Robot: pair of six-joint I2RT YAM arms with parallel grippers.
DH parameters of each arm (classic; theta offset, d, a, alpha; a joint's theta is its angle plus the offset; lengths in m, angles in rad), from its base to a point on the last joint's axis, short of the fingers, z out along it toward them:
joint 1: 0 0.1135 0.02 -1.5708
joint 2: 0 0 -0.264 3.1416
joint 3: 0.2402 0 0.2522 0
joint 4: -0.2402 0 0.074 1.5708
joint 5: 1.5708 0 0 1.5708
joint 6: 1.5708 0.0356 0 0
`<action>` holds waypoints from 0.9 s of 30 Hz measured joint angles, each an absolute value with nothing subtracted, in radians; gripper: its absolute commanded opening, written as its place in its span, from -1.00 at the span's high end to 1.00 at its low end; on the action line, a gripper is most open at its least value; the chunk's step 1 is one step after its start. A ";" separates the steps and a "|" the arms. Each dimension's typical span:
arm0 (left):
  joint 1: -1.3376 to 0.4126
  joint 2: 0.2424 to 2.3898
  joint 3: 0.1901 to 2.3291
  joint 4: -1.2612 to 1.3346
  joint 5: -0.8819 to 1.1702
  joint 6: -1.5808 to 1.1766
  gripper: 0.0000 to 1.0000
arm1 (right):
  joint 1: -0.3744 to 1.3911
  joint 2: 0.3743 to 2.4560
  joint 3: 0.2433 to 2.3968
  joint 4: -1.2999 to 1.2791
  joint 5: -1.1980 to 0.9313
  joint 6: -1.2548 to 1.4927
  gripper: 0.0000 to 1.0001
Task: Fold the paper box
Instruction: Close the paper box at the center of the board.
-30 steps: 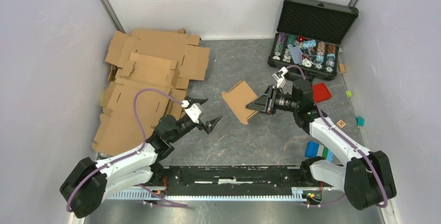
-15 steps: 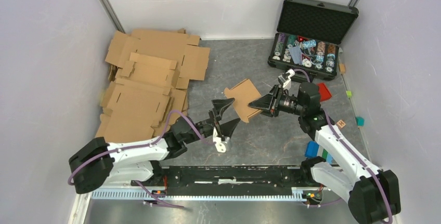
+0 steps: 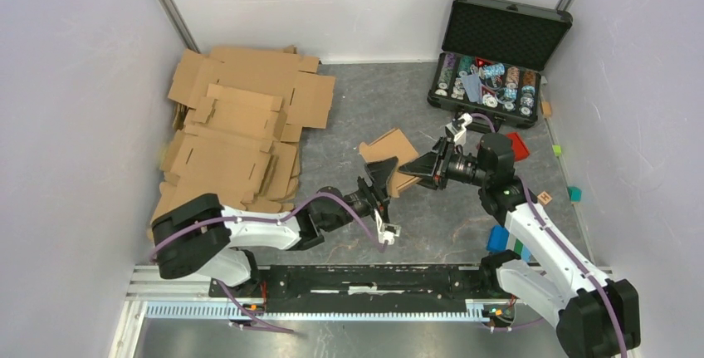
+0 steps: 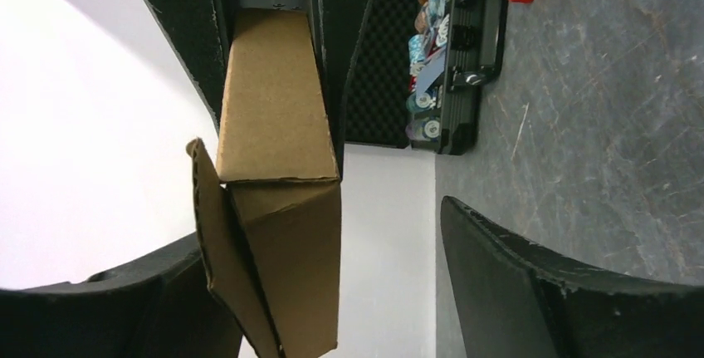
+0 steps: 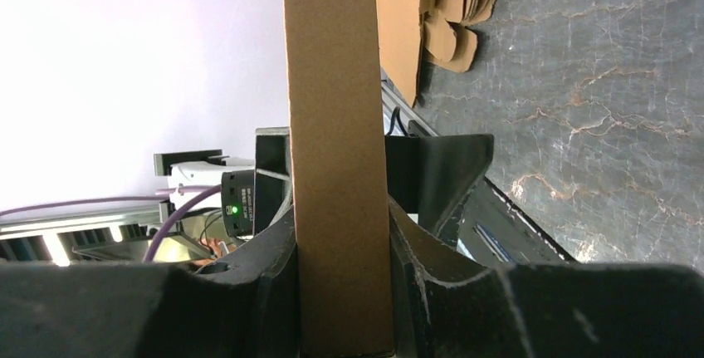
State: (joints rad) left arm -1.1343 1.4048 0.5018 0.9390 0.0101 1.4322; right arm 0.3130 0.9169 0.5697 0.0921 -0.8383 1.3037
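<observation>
The paper box (image 3: pixel 388 152) is a small brown cardboard piece, partly folded, held above the grey floor mid-table. My right gripper (image 3: pixel 422 169) is shut on its right end; in the right wrist view the box (image 5: pixel 336 125) stands clamped between both fingers (image 5: pixel 282 250). My left gripper (image 3: pixel 380 182) reaches in from the lower left, open, straddling the box's near end. In the left wrist view the box (image 4: pixel 278 167) with a loose flap lies close to my left finger (image 4: pixel 108 308), and a wide gap separates it from the other finger (image 4: pixel 540 291).
A heap of larger flat cardboard sheets (image 3: pixel 232 134) covers the left side. An open black case (image 3: pixel 501 46) with chips stands at the back right. A red lid (image 3: pixel 515 147), blue blocks (image 3: pixel 503 238) and small cubes (image 3: pixel 574 194) lie along the right.
My left arm swung right from beside the cardboard heap to the box, its wrist turned over and its jaws narrowed a little. My right gripper lifted the box slightly rightward.
</observation>
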 measured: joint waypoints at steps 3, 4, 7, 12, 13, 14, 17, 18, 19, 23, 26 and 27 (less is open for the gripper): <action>-1.148 1.429 0.502 0.971 -0.030 1.483 -0.38 | 0.312 0.918 0.570 0.070 -0.840 1.304 0.79; -1.154 1.428 0.502 0.979 -0.042 1.493 -0.34 | 0.312 0.918 0.570 0.070 -0.842 1.304 0.78; -1.163 1.428 0.502 0.989 -0.062 1.513 -0.17 | 0.312 0.918 0.570 0.069 -0.846 1.304 0.73; -1.171 1.414 0.503 1.001 -0.080 1.537 0.62 | 0.312 0.920 0.569 0.057 -0.853 1.305 0.56; -1.173 1.408 0.503 0.999 -0.086 1.542 0.63 | 0.312 0.921 0.569 0.057 -0.855 1.306 0.46; -1.176 1.406 0.503 0.998 -0.089 1.542 0.63 | 0.312 0.921 0.569 0.058 -0.855 1.301 0.37; -1.187 1.404 0.501 0.999 -0.109 1.542 0.63 | 0.312 0.921 0.569 0.056 -0.855 1.301 0.08; -1.190 1.404 0.500 0.999 -0.115 1.542 0.63 | 0.312 0.921 0.569 0.055 -0.854 1.299 -0.06; -1.195 1.402 0.497 0.999 -0.123 1.542 0.63 | 0.312 0.921 0.568 0.057 -0.848 1.295 -0.24; -1.216 1.389 0.461 0.997 -0.138 1.517 0.63 | 0.290 0.929 0.566 0.056 -0.834 1.268 -0.90; -1.225 1.360 0.419 0.996 -0.141 1.457 0.63 | 0.250 0.930 0.566 0.030 -0.817 1.221 -0.96; -1.227 1.343 0.402 0.995 -0.142 1.428 0.61 | 0.238 0.929 0.567 0.024 -0.809 1.206 -0.96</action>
State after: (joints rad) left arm -1.2266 1.3434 0.4019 0.9955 -0.1417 1.4277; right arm 0.2382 0.9295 0.5667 0.0238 -0.8089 1.2060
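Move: The paper box, held on its right-hand end by the right fingers, already reaches in between the left hand's open jaws. Its middle is about 3 cm ahead and 2 cm right of the left hand, at about the same height, and some 3 cm ahead and 5 cm left of the right hand. Far below, the flat cardboard stack is centred about 42 cm left and 8 cm ahead of the left hand; the red case is about 29 cm right and 7 cm ahead of the right hand. The left hand, wrist nearly steady and fingers still pointing across to the right, rises about 2 cm as its wide jaws close onto the near-left part of the box, then eases back and left some 2 cm each while sinking again, drawing the box with it. The right hand holds almost still until the left has its grip, then opens wide, lets go of the box's right-hand end and starts away forward, right and down, about 2 cm each way. ##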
